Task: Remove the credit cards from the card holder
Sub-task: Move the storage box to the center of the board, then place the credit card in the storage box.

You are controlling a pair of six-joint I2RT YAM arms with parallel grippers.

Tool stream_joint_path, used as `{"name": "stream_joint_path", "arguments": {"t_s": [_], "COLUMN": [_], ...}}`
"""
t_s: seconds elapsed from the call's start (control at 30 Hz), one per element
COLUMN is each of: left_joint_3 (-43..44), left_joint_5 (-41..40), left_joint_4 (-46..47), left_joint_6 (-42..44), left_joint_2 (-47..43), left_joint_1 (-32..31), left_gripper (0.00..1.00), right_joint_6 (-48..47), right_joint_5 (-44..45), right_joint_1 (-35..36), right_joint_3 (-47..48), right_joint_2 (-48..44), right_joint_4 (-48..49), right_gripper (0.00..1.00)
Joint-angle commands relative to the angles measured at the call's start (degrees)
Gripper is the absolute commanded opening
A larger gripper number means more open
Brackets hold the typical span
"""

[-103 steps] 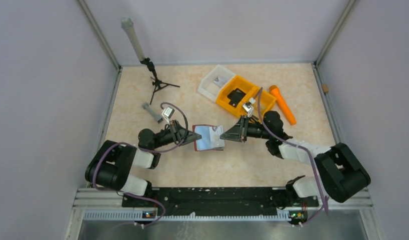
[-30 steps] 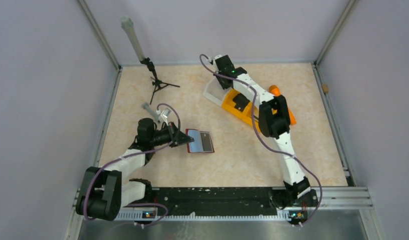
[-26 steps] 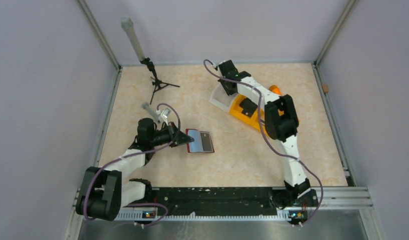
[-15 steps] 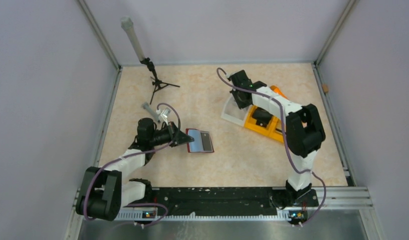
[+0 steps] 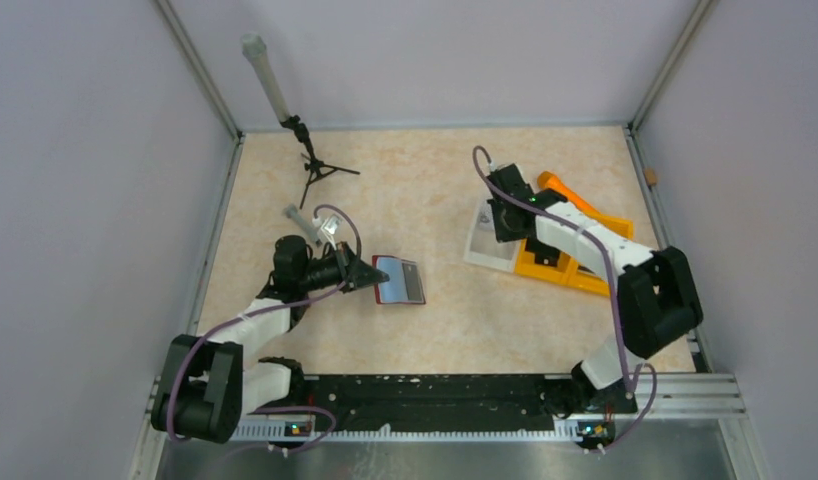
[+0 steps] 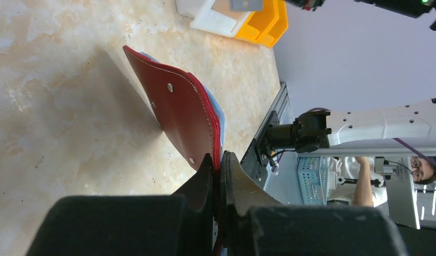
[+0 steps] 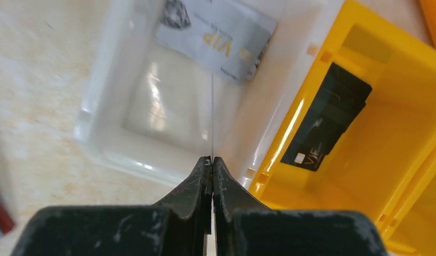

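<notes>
The dark red card holder point(image 5: 400, 282) is held part open above the table, its pale inner face up. My left gripper point(image 5: 370, 272) is shut on its left edge; in the left wrist view the red cover point(image 6: 178, 112) stands up from the pinching left gripper point(image 6: 218, 160). My right gripper point(image 7: 211, 160) is shut on a thin credit card point(image 7: 212, 114), seen edge-on, above the white tray point(image 7: 106, 154). A grey credit card point(image 7: 216, 32) lies in that tray. A black card point(image 7: 325, 122) lies in the orange tray point(image 7: 402, 160). From above, the right gripper point(image 5: 500, 225) hangs over the white tray point(image 5: 485, 255).
The orange tray point(image 5: 575, 275) adjoins the white tray at the right. An orange marker point(image 5: 575, 200) lies behind them. A grey tube on a black tripod point(image 5: 315, 170) stands at the back left, and a small grey cylinder point(image 5: 301, 220) lies beside my left arm.
My right arm has swung right and toward the near side, and both trays have slid that way with it. The left gripper and the card holder have stayed put.
</notes>
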Motion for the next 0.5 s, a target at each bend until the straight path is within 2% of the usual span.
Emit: {"name": "stream_joint_path", "arguments": {"t_s": [0.0,0.1,0.17,0.47], "left_joint_3": [-0.1,-0.4,-0.7,-0.9], "left_joint_5": [1.3,1.4,1.3,1.4], "left_joint_4": [5.0,5.1,5.0,4.1], "left_joint_6": [-0.8,-1.0,-1.0,-0.8], "left_joint_2": [-1.4,-1.9,-2.6,-4.4], "left_joint_1": [-0.4,-0.4,-0.4,-0.4], "left_gripper": [0.00,0.00,0.00,0.00], "right_joint_6": [11.9,22.1,29.9,64.0], "right_joint_5": [-2.0,-4.7,-3.2,8.6], "right_joint_1": [-0.3,-0.4,-0.3,0.5], "right_joint_3": [-1.4,-3.7,-4.0,-4.4], "right_joint_2": [-9.1,-10.8,-10.4,-8.1], "right_joint_4": [11.4,19.5,21.2,13.6], "right_gripper": [0.00,0.00,0.00,0.00]}}
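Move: The storage box's middle lies about 12 cm to the right of the right fingertips, 1 cm back and 2 cm lower; they stand in its clear compartment. There the grey VIP card lies some 5 cm ahead, 3 cm left and 3 cm lower. Black cards in the orange part sit 10 cm right and 3 cm back, the orange flashlight 17 cm right and 11 cm ahead. From the left hand, the box's middle is roughly 39 cm right and 9 cm ahead. Lift the closed right gripper out of the storage box's clear compartment, rising about 8 cm while easing some 5 cm forward and as much left to its far left corner. Roll the hand so the fingers swing out to point left, and twist it about 35 degrees clockwise. Keep the left gripper pinched on the card holder, raising it just over a centimetre. ##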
